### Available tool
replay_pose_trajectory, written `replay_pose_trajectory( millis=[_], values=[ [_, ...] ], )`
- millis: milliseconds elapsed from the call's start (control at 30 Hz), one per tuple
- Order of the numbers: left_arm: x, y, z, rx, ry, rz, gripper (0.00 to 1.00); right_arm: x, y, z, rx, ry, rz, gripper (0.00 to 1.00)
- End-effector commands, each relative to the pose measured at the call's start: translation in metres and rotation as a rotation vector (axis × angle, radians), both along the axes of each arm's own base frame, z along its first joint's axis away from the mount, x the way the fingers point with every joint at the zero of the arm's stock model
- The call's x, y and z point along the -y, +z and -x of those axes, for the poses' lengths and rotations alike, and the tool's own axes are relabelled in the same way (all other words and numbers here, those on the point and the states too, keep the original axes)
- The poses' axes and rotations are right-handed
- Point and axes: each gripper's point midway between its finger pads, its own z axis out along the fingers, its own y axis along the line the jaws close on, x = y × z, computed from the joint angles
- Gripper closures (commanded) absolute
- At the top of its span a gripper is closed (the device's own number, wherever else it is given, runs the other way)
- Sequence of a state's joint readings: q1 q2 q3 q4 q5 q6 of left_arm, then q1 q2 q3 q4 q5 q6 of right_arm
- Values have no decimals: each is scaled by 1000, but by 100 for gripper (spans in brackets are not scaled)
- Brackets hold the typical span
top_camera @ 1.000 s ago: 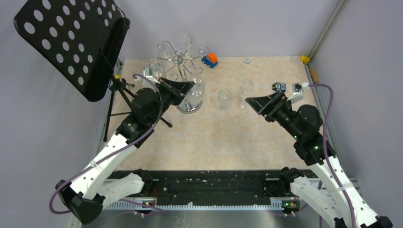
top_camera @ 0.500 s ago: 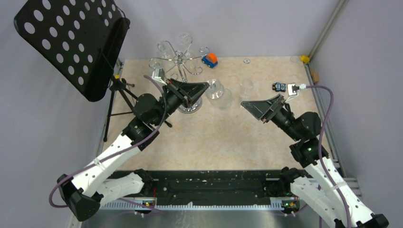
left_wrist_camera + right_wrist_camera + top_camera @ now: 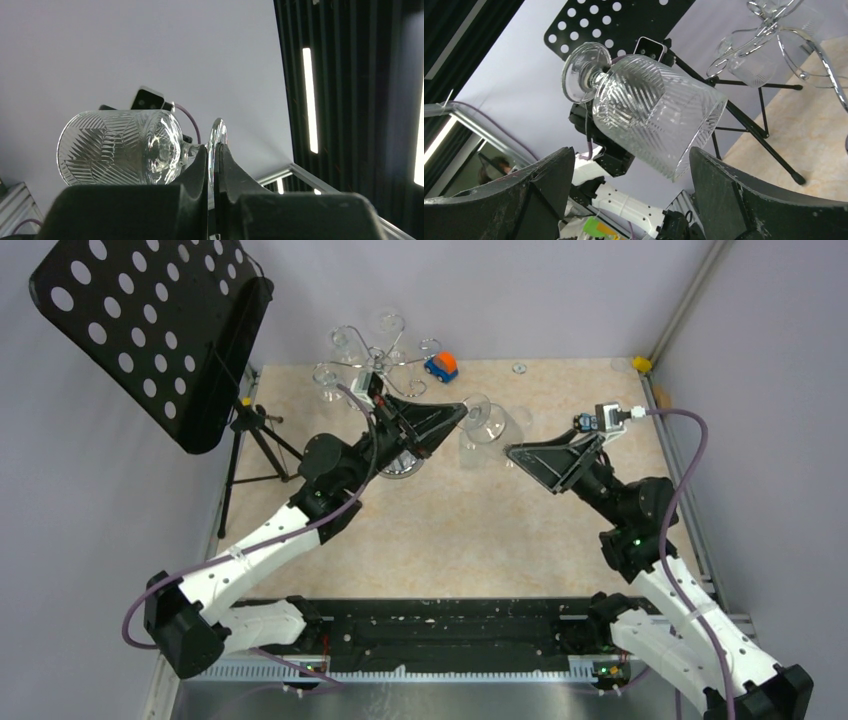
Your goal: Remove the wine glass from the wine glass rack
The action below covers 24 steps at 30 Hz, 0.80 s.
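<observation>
The wine glass, clear with a cut herringbone bowl, hangs tilted in the air to the right of the wine glass rack, apart from its chrome scroll arms. My left gripper is shut on the glass's round foot; the left wrist view shows the foot disc pinched between the fingers and the bowl lying out to the left. My right gripper stands open just right of the glass. In the right wrist view the bowl hangs above and between the wide fingers, touching neither.
Other glasses still hang on the rack, whose disc base sits on the table. A tumbler stands under the held glass. A toy car lies behind. A black perforated music stand on a tripod fills the left.
My left arm has carried the wine glass up and to the right, away from the rack, toward the right gripper. The right gripper has opened slightly wider and shifted left toward the glass.
</observation>
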<state>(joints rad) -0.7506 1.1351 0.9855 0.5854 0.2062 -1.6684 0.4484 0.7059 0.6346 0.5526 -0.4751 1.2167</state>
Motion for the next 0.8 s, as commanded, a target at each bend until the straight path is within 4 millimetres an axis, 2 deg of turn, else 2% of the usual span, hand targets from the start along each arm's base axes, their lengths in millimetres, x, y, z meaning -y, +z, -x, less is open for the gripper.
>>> replay_pose_trajectory(
  millis=[0,167,500,667,700,767],
  values=[
    [-23,77,44,181,-83,229,100,0,36,25,145,69,-90,16],
    [-23,80,49,188,-92,242,100,2,50,37,219,92,-131,27],
    [-34,86,56,200,-79,291,100,17,78,67,391,138,-267,67],
    [-30,88,57,243,-40,223,100,19,89,72,430,141,-283,100],
    [-27,89,57,268,-24,182,98,18,91,71,431,135,-272,100],
    [-21,88,57,299,3,96,83,17,95,67,435,105,-245,100]
  ],
)
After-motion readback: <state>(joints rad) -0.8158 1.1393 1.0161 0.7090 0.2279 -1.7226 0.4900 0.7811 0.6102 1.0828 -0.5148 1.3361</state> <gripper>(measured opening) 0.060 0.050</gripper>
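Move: The left gripper holds the wine glass by its foot, the bowl hanging with its middle some 3 cm ahead, 5 right and 6 below; the right gripper is about 11 cm right, 3 back and 8 below. From the right gripper the wine glass is 6 cm ahead, 5 left, 3 up. The rack's hub is roughly 20 cm ahead, 15 left and 12 below the left hand; a standing glass is 25 ahead, 8 left, 35 below the right. Close the wide-open right fingers on the wine glass at its rim, pinching the wall between the fingertips while that hand rises about 6 cm, draws back 5 and tips its fingertips up some 20 degrees. Keep the left pinch on the foot, lifting about 4 cm and backing off as much, so both hands hold the glass. ##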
